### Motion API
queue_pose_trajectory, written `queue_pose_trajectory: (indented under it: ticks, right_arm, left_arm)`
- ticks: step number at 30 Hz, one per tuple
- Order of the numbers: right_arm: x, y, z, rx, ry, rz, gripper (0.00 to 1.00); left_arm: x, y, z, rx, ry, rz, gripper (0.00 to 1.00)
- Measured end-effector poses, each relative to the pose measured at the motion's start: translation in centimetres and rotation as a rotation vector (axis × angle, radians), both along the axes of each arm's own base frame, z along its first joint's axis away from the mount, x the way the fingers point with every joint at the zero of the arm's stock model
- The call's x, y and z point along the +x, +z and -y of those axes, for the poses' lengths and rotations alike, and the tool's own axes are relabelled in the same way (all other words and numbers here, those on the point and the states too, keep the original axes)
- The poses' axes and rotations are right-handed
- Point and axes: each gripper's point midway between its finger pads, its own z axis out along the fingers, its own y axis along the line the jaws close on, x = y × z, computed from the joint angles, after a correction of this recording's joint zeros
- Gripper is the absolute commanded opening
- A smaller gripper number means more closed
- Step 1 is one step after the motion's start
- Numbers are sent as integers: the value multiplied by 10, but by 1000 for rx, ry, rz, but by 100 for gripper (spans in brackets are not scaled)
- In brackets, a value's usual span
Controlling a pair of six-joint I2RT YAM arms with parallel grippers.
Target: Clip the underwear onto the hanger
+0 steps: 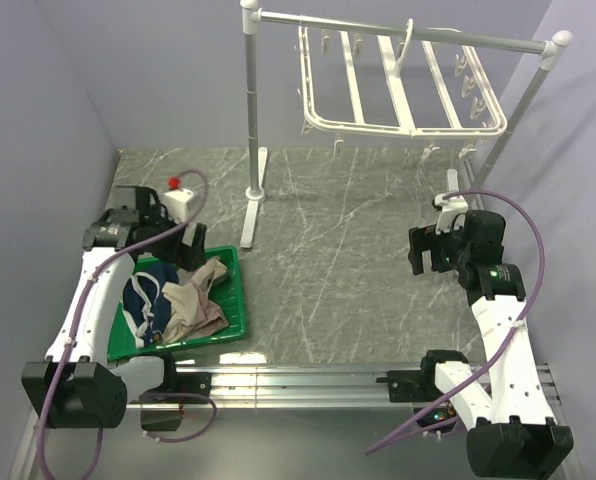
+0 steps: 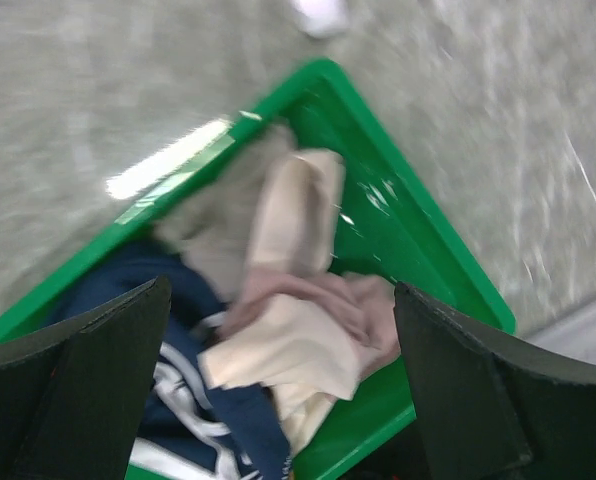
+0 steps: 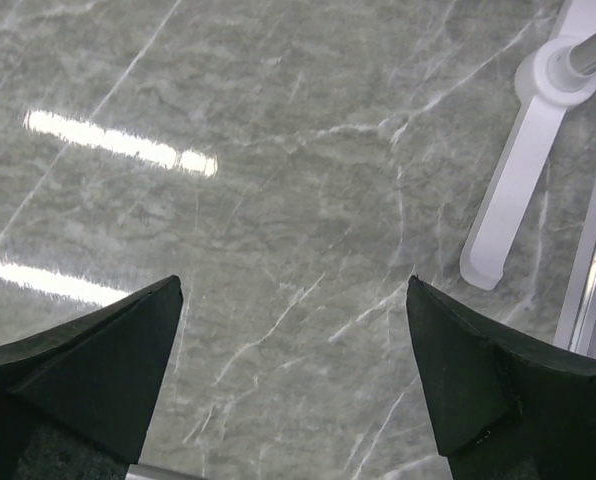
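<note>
The underwear (image 2: 216, 222), taupe with a lighter beige waistband, lies crumpled at the far end of a green tray (image 2: 433, 255), against a navy garment (image 2: 193, 405) and a pinkish-beige garment (image 2: 363, 310). In the top view it (image 1: 212, 274) lies at the tray's far right. My left gripper (image 2: 281, 290) is open and empty, hovering over the clothes pile (image 1: 181, 250). My right gripper (image 1: 433, 255) is open and empty above bare table (image 3: 293, 285). The hanger (image 1: 398, 95), a white frame with dangling clips, hangs tilted from the rack's top bar at the back.
The white pole rack (image 1: 250, 110) stands at the back, with one foot (image 1: 251, 215) just beyond the green tray (image 1: 240, 300) and the other foot (image 3: 523, 180) near my right gripper. A white object with a red part (image 1: 183, 195) sits on my left gripper. Walls close in on the left and right.
</note>
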Motion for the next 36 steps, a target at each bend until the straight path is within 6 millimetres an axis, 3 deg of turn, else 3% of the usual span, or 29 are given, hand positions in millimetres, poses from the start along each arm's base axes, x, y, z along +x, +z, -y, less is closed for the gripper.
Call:
queue_pose_trajectory:
  ticks: [6,12,23,36]
  right_arm:
    - [-7,-7,-1,-16,31,-33,100]
    - [-12,-17,-1,-22,40,-86,100]
    - [-17,-19,-5,-5,61,-112,100]
    - [-18,-19,-5,-5,61,-116,100]
  left_arm:
    - [-26,-38,45,27,-202,-86,99]
    - [-28,-66,63,86,-283,-128,99]
    - [-4,-99,62,189,-270,-125,99]
    - [-3,-124,39,315,-251,-136,99]
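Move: In the green tray, the folded end of the beige underwear lies about 16 cm below the left hand, 3 cm ahead and 2 cm to its right. The tray's far right corner is some 5 cm right of that end and 5 cm farther out; the navy underwear sits about 14 cm left of it and 7 cm nearer. From the right hand, the folded end is roughly 45 cm left, 4 cm ahead and 17 cm down. Sinking about 12 cm towards the beige underwear's folded end, the left hand first swings right by some 6 cm and a little back, then comes forward again and eases partly left as it goes down. The wrist turns clockwise and rolls its left side up, bringing the wide-open fingers closer to vertical; the right hand settles a couple of centimetres back and down, tipping slightly downward. ##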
